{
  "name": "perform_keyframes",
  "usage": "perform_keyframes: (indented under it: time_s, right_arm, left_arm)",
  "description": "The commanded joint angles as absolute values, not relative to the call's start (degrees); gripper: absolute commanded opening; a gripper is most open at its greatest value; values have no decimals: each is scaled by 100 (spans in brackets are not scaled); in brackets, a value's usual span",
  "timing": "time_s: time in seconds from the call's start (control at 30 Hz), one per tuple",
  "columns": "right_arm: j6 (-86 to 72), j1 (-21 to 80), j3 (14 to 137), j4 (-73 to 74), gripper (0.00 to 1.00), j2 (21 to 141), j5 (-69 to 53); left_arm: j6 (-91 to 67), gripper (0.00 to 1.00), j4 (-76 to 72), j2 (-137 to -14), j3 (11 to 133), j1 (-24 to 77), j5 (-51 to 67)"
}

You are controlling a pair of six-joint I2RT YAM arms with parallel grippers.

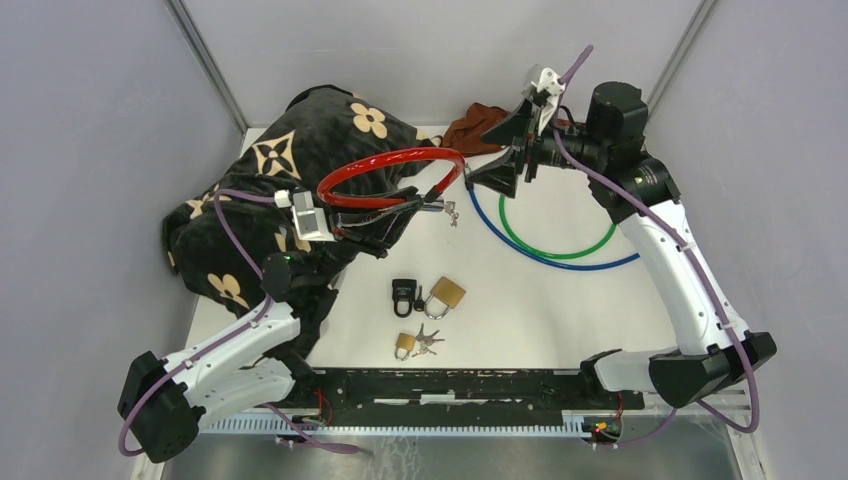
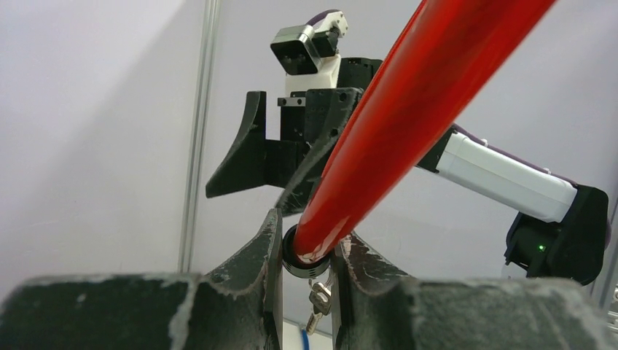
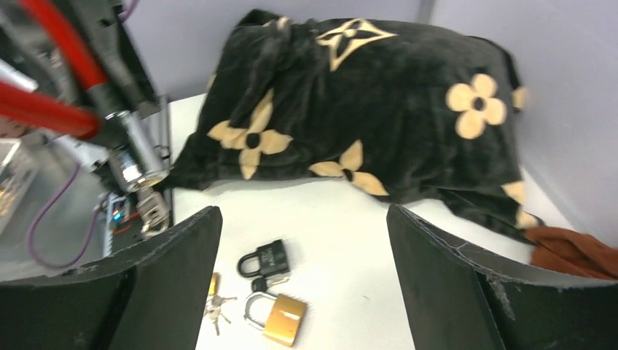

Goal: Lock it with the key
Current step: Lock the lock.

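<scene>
A red cable lock [image 1: 390, 160] is lifted off the table in a loop. My left gripper [image 1: 428, 200] is shut on its black collar [image 2: 315, 255], one finger [image 2: 255, 262] on either side. A small bunch of keys [image 2: 318, 299] dangles from the lock's end, seen from above as the keys [image 1: 452, 212]. The right wrist view shows the silver lock cylinder [image 3: 135, 159] with the keys [image 3: 153, 211] under it at the left. My right gripper [image 1: 487, 155] faces that end from the right, open and empty [image 3: 302, 211], a short way from the keys.
A black padlock [image 1: 403, 293], a brass padlock [image 1: 446, 294] and a small brass padlock with keys [image 1: 410, 343] lie at the table's front middle. A black flowered blanket [image 1: 300, 160] fills the back left, a brown cloth [image 1: 475, 125] lies behind, and blue and green cable loops [image 1: 560, 255] lie at the right.
</scene>
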State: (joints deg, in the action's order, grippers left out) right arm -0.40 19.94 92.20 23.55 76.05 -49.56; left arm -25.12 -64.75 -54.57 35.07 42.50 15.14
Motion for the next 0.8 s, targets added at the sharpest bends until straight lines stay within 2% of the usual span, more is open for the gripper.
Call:
perform_keyframes:
  time_s: [0.0,0.17,0.33,0.4,0.77]
  right_arm:
    - [403,2026,9061,2359,87,7357,-6391]
    - [473,2375,8924,2360,81,7271,-6342]
    - [696,2697,8877,2552,82,7247,-6187]
    - [671,2816,8881,2530,79,7287,-6161]
    - [773,3091,8909,2673,44,7465,-5957]
  left_arm:
    - [-2431,2,-6764,-5334,3598,4263,1485]
    - [-2431,2,-6741,-5379,3647,4263,1529]
    - [-2414,2,-6707,-5371,3652,4268,1527]
    - [-2417,2,-6703,-5381,3648,4262,1529]
    - [-2408,2,-6713,-5385,3640,4258,1522]
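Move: The key in the end of the red cable lock, with a spare key hanging from its ring, is about 9 cm back from the right hand, some 5 cm to its left and 3 cm lower. The lock's metal barrel lies about 9 cm back, 8 cm left and 3 cm below; the red cable's loop is roughly 4 cm back and 15 cm left, a bit above. From the left hand, which holds the lock, the key is some 6 cm to the right, about level. Back towards its base by about 8 cm, and half as far left, the right hand closes in on the key, sinking a little and swinging some 20 degrees counter-clockwise. It slows over the key while its wide-open fingers narrow to about half open, one on either side of the key head. The left hand stays put and keeps its grip on the lock. ##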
